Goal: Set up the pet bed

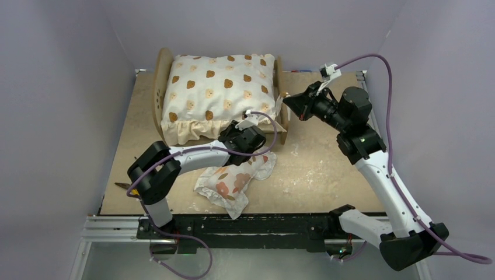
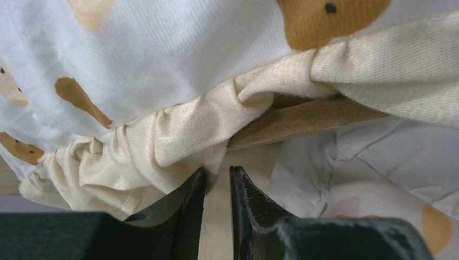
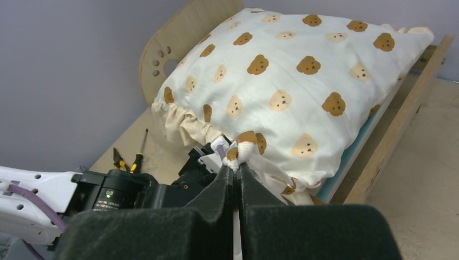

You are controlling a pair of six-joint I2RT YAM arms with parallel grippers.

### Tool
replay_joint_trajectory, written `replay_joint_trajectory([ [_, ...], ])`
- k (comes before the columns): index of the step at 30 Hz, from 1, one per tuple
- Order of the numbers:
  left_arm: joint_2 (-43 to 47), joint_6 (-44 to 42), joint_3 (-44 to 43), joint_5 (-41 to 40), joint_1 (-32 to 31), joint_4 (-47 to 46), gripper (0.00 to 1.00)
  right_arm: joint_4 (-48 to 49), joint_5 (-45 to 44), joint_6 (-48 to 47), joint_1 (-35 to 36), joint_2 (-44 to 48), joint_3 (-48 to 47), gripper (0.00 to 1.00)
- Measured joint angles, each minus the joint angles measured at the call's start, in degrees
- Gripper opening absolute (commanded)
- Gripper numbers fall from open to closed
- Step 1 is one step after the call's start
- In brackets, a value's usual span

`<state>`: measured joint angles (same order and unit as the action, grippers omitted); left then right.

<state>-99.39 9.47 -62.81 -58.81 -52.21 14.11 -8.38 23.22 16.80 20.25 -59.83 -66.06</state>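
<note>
The pet bed (image 1: 161, 81) stands at the back of the table, its rounded headboard (image 3: 184, 38) to the left and a wooden rail (image 3: 400, 119) beside the blue base. A cream bear-print cushion (image 1: 219, 87) fills it. My right gripper (image 3: 237, 165) is shut on the cushion's near right corner, at the bed's right end (image 1: 284, 105). My left gripper (image 2: 217, 173) sits low at the cushion's ruffle (image 2: 178, 130), its jaws a narrow gap apart. The ruffle's edge hangs right at the tips, and bare table shows between them. In the top view the left gripper (image 1: 236, 127) is at the cushion's front edge.
A small floral pillow (image 1: 236, 178) lies crumpled on the table just on the near side of my left gripper, also in the left wrist view (image 2: 389, 179). Pliers and a screwdriver (image 3: 135, 154) lie near the table's left edge (image 1: 124, 185). Grey walls close in the back and sides.
</note>
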Motion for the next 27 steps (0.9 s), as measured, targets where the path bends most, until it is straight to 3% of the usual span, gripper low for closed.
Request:
replay_joint_trajectory([
  [3,-1.01,-0.26,0.00,-1.57,0.00,0.07,0.00,-0.09,-0.28,-0.07,0.00,0.00,0.00,0.00],
  [14,1.16,-1.38,-0.15,-4.61,0.00,0.20,0.00,-1.29,-2.29,-0.37,0.00,0.24,0.00,0.00],
  [27,21.92,5.66,-0.07,-0.39,1.31,6.12,0.00,-3.93,-9.55,0.11,0.00,5.09,0.00,0.00],
])
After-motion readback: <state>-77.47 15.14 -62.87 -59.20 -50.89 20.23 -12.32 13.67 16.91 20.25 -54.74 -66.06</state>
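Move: The cream frill hanging along the cover's near edge lies right at the left hand's slightly open fingertips, about 2 cm ahead, 1 cm left and 1 cm below. From the left hand, the flowered pillow's middle is some 13 cm back, 3 cm right and 7 cm lower. The headboard is roughly 11 cm ahead and 19 cm left. From the right hand, which already holds the cover's tie high up, that frill lies about 5 cm ahead, 19 cm left and 26 cm below. The left hand shuts its fingers on the edge of the cream frill, easing about 1 cm left as they close, then lifts the pinched cloth some 12 cm up, swinging about 3 cm left and slightly back while the wrist rolls its left side down and the fingertips tip up about 10 degrees. The right hand keeps the tie pinched and, late on, draws it about 3 cm to the right, away from the bed, turning some 10 degrees clockwise. ##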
